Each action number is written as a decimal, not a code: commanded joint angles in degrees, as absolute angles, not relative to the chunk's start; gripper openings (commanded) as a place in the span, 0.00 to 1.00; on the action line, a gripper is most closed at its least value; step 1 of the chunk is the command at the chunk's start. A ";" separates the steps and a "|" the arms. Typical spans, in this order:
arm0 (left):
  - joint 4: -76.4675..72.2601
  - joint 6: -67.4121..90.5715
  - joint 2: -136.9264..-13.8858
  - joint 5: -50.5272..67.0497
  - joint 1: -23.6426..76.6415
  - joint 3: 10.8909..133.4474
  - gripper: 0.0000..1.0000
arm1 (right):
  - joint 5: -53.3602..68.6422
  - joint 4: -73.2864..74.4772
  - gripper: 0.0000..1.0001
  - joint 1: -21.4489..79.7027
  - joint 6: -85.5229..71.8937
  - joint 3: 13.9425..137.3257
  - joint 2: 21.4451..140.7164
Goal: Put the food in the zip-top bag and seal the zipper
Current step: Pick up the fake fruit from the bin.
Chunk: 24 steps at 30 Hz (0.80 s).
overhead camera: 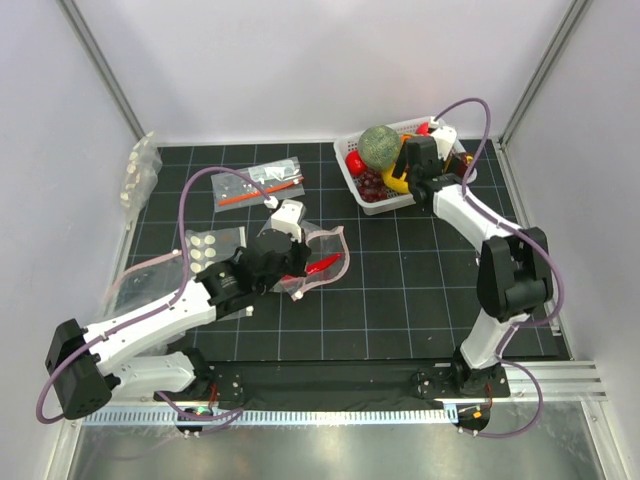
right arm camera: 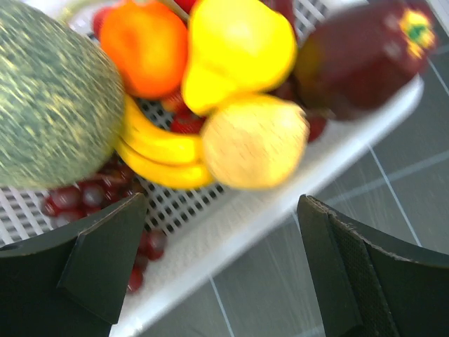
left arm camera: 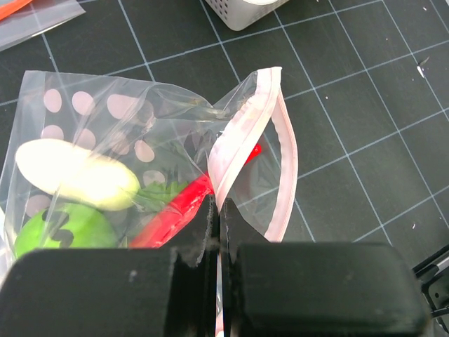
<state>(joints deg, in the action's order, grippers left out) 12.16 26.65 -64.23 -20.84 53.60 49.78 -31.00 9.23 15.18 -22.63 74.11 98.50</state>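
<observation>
The zip-top bag (left arm camera: 161, 119) lies on the black mat with its mouth gaping toward the right. Inside it are a whitish piece (left arm camera: 77, 175), a green round fruit (left arm camera: 63, 228) and a red chili (left arm camera: 172, 214). My left gripper (left arm camera: 221, 210) is shut on the near lip of the pink zipper (left arm camera: 235, 140); the far lip bows outward. From above, the bag (overhead camera: 325, 262) is at mid-table. My right gripper (right arm camera: 221, 203) hangs open over the near rim of the white basket (right arm camera: 280, 203), with nothing between its fingers. A pale yellow round fruit (right arm camera: 256, 140) lies just beyond them.
The basket (overhead camera: 385, 203) at the back right holds a green melon (right arm camera: 49, 91), banana (right arm camera: 154, 151), yellow pear (right arm camera: 238, 49), orange fruit (right arm camera: 147, 45), dark red vegetable (right arm camera: 358, 56) and grapes (right arm camera: 91, 196). A clear bag with an orange-red stick (overhead camera: 258, 185) and another dotted bag (overhead camera: 212, 248) lie to the left.
</observation>
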 commanded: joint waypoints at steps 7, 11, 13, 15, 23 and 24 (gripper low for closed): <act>8.61 27.77 -62.23 -20.39 53.44 49.39 0.00 | -32.77 4.39 0.97 13.10 -16.08 85.07 108.09; 8.61 27.95 -62.66 -20.04 53.44 49.48 0.00 | -35.93 8.08 0.98 12.31 -16.70 89.46 111.79; 8.61 28.04 -62.93 -19.60 53.44 49.66 0.00 | -36.74 7.91 0.98 12.22 -16.96 89.12 112.15; 8.61 28.04 -63.11 -19.51 53.44 49.75 0.00 | -37.18 7.47 0.98 12.22 -17.49 88.51 112.32; 8.61 28.12 -63.37 -19.16 53.44 49.66 0.00 | -39.37 8.44 0.99 12.13 -18.02 89.21 115.22; 8.61 28.12 -63.28 -19.25 53.44 49.75 0.00 | -39.20 8.52 0.99 12.22 -17.93 89.30 115.83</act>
<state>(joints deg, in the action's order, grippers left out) 12.12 27.27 -63.66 -19.73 53.60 49.43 -37.91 8.43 12.21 -17.65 87.00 114.52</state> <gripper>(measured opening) 0.017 0.987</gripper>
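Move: The speckled yellow fruit near the bin's front edge lies about 7 cm ahead of the open right hand, some 4 cm to its right and 7 cm lower. The yellow pear sits roughly 6 cm beyond that fruit, the eggplant about 9 cm to the fruit's right and 4 cm farther out, the bananas some 9 cm to its left. From the left hand the speckled fruit is around 30 cm ahead, 36 cm right and 8 cm below. Forward first, about 6 cm over the bin's near edge, then to the right and down, some 3.5 cm each in all, the right hand closes in on the speckled yellow fruit. It rolls slightly, left side down, and turns about 5 degrees clockwise, fingers staying wide open until they straddle the line to the fruit. The left hand keeps its shut grip on the bag's mouth. ##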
